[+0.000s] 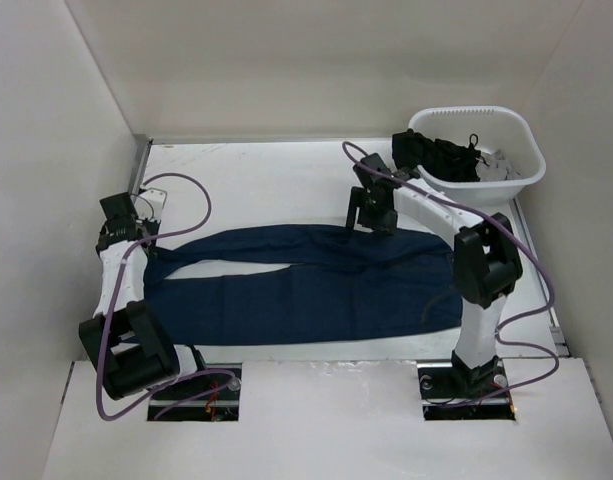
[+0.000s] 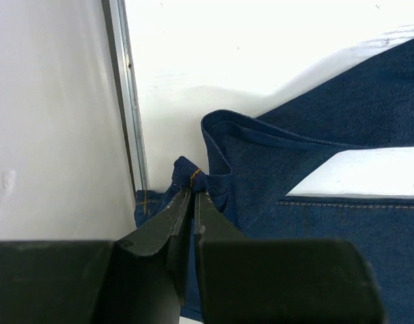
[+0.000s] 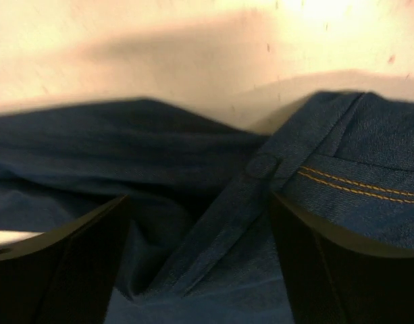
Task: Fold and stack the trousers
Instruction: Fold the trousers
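The dark navy trousers [image 1: 316,290] lie flat across the table, legs to the left and waist to the right, with a strip of white table showing between the legs. My left gripper [image 1: 146,245] is at the far left leg end. In the left wrist view it [image 2: 193,192] is shut on a bunched pinch of the hem [image 2: 190,172] with orange stitching. My right gripper [image 1: 369,224] hovers over the far edge of the trousers near the crotch. In the right wrist view it [image 3: 196,199] is open wide over the fly and a stitched seam [image 3: 355,185], holding nothing.
A white basket [image 1: 529,150] with black garments [image 1: 456,160] stands at the back right. A metal rail [image 2: 129,101] and the left wall run right beside the left gripper. White walls enclose the table on three sides.
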`<state>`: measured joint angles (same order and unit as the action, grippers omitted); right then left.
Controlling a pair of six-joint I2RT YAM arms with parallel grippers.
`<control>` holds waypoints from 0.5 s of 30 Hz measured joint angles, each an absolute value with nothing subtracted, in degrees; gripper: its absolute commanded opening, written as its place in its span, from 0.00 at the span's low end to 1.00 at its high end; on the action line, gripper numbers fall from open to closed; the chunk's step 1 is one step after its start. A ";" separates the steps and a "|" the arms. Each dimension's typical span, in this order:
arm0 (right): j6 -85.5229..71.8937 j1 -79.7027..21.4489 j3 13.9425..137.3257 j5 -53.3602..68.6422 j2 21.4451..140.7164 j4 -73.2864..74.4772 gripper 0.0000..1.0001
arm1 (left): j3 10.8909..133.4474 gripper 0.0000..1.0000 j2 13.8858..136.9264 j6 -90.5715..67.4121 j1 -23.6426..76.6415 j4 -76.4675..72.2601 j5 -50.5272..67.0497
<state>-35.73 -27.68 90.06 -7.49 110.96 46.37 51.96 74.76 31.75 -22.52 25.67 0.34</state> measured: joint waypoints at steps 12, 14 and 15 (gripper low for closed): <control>-36.88 -25.69 73.19 -1.43 100.53 46.46 0.00 | 52.93 0.01 74.81 33.74 -22.76 25.41 -2.42; -38.11 -24.75 68.99 -2.72 94.30 45.32 0.00 | 54.63 0.01 74.91 34.39 -23.55 25.93 -2.63; -39.38 -24.53 65.95 -3.62 89.71 44.51 0.00 | 55.75 0.01 75.02 34.74 -24.23 26.13 -2.74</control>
<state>-39.38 -24.53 65.95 -3.62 89.71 44.51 55.75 75.02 34.74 -24.23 26.13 -2.74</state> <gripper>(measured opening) 0.008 0.029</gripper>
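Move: The right hand is open just above the hip part of the trousers; the ridge of denim it will pinch, near the pocket seam, is about 6 cm back, 2 cm right and 3 cm below. From that hand, the trousers' waist end lies some 13 cm back and 19 cm right, the far leg's middle 3 cm back and 27 cm left, and the basket 16 cm ahead and 24 cm right. From the left hand, already pinching the far leg's hem, the ridge is roughly 54 cm right and level fore-and-aft. The right hand sweeps back and somewhat right over the trousers' hip part, about 10 cm in all, sinking some 3 cm as its wide-open fingers snap shut and pinch the denim ridge by the pocket seam, then rising by about as much with the cloth held and the wrist tipping slightly down and back again. The left hand keeps its pinch on the far leg's hem, nearly still at first, then late on eases left and up about 2.5 cm each, away from the right hand. ##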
